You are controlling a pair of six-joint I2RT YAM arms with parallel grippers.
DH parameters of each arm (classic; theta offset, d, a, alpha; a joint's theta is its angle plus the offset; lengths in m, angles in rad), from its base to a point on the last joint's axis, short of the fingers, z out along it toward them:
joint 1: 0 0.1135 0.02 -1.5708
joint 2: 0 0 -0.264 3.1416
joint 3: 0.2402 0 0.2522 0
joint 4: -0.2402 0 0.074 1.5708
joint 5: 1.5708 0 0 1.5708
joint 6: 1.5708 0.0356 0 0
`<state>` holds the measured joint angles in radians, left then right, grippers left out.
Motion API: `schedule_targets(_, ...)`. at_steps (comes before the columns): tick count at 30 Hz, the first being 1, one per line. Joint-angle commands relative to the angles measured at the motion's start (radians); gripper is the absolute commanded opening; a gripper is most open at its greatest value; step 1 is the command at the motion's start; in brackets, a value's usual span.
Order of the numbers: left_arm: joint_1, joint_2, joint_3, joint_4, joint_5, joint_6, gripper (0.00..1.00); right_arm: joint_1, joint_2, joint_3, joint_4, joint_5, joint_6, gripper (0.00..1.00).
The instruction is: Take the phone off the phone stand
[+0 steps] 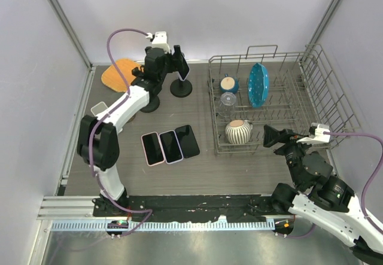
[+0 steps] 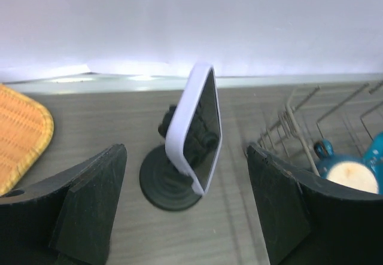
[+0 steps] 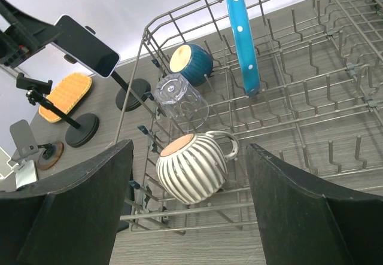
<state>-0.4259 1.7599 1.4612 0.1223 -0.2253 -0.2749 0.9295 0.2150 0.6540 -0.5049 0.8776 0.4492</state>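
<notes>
A phone [image 2: 195, 126] in a pale lilac case stands tilted on a black phone stand [image 2: 163, 184] with a round base, at the back of the table [image 1: 203, 169]. In the top view the phone [image 1: 184, 69] sits above the stand's base [image 1: 181, 88]. My left gripper [image 2: 185, 152] is open just in front of the phone, a finger [image 2: 90, 208] on either side and clear of its edges. From above, the left gripper [image 1: 176, 61] is right at the phone. My right gripper [image 1: 271, 136] hangs open by the dish rack's front edge, holding nothing.
Three phones [image 1: 170, 146] lie side by side mid-table. A second black stand base [image 1: 149, 103] and an orange mat [image 1: 119, 73] sit at the back left. The wire dish rack [image 1: 317, 91] holds a striped mug [image 3: 191, 166], a glass [image 3: 179, 96], a blue mug [image 3: 190, 63] and a blue plate [image 3: 242, 37].
</notes>
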Motion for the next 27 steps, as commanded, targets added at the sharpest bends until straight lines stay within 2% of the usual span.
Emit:
schedule_targets(1, 0.019, 0.094, 0.142, 0.036, -0.039, 0.046, 0.83, 0.015, 0.015, 0.003, 0.026, 0.023, -0.014, 0.8)
schedule_targets(6, 0.018, 0.142, 0.179, 0.043, 0.094, 0.037, 0.69, 0.037, 0.017, 0.001, 0.026, 0.037, -0.018, 0.8)
schedule_targets(8, 0.019, 0.148, 0.176, 0.051, 0.121, 0.023, 0.65, 0.042, 0.018, 0.001, 0.026, 0.046, -0.018, 0.8)
schedule_targets(11, 0.019, 0.161, 0.182, 0.046, 0.135, 0.014, 0.53, 0.046, 0.021, 0.001, 0.028, 0.052, -0.021, 0.8)
schedule_targets(12, 0.018, 0.161, 0.182, 0.042, 0.135, 0.014, 0.46, 0.048, 0.023, 0.001, 0.026, 0.054, -0.02, 0.8)
schedule_targets(17, 0.018, 0.122, 0.16, 0.046, 0.156, 0.01, 0.23, 0.055, 0.021, 0.001, 0.026, 0.064, -0.023, 0.8)
schedule_targets(18, 0.018, 0.113, 0.157, 0.043, 0.159, 0.008, 0.13, 0.055, 0.024, 0.001, 0.026, 0.063, -0.021, 0.8)
schedule_targets(21, 0.016, 0.06, 0.139, 0.049, 0.165, 0.006, 0.0, 0.057, 0.024, 0.001, 0.026, 0.063, -0.023, 0.8)
schedule_targets(27, -0.011, -0.075, 0.093, 0.08, 0.184, 0.009, 0.0, 0.057, 0.012, 0.001, 0.026, 0.058, -0.021, 0.8)
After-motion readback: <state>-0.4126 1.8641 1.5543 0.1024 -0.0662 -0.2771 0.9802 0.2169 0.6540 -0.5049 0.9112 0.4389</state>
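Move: The phone still on its stand is about 5 cm ahead of the left hand, 4 cm to its right and 2 cm lower; the stand's round foot sits below it, some 24 cm under the hand. The emptied stand's foot lies roughly 2 cm back and 12 cm left of that hand, the blue mug in the rack 6 cm ahead and 26 cm right. From the right hand, the phone is around 34 cm ahead and 34 cm left. Easing its open fingers about 3.5 cm farther forward to straddle the phone's near edge, the left hand then drifts some 3 cm right and 2 cm down while turning slightly clockwise. The fingers close from nearly wide open and pinch the phone across its thickness; still gripping, the hand starts drawing back towards the base, about 2 cm. ##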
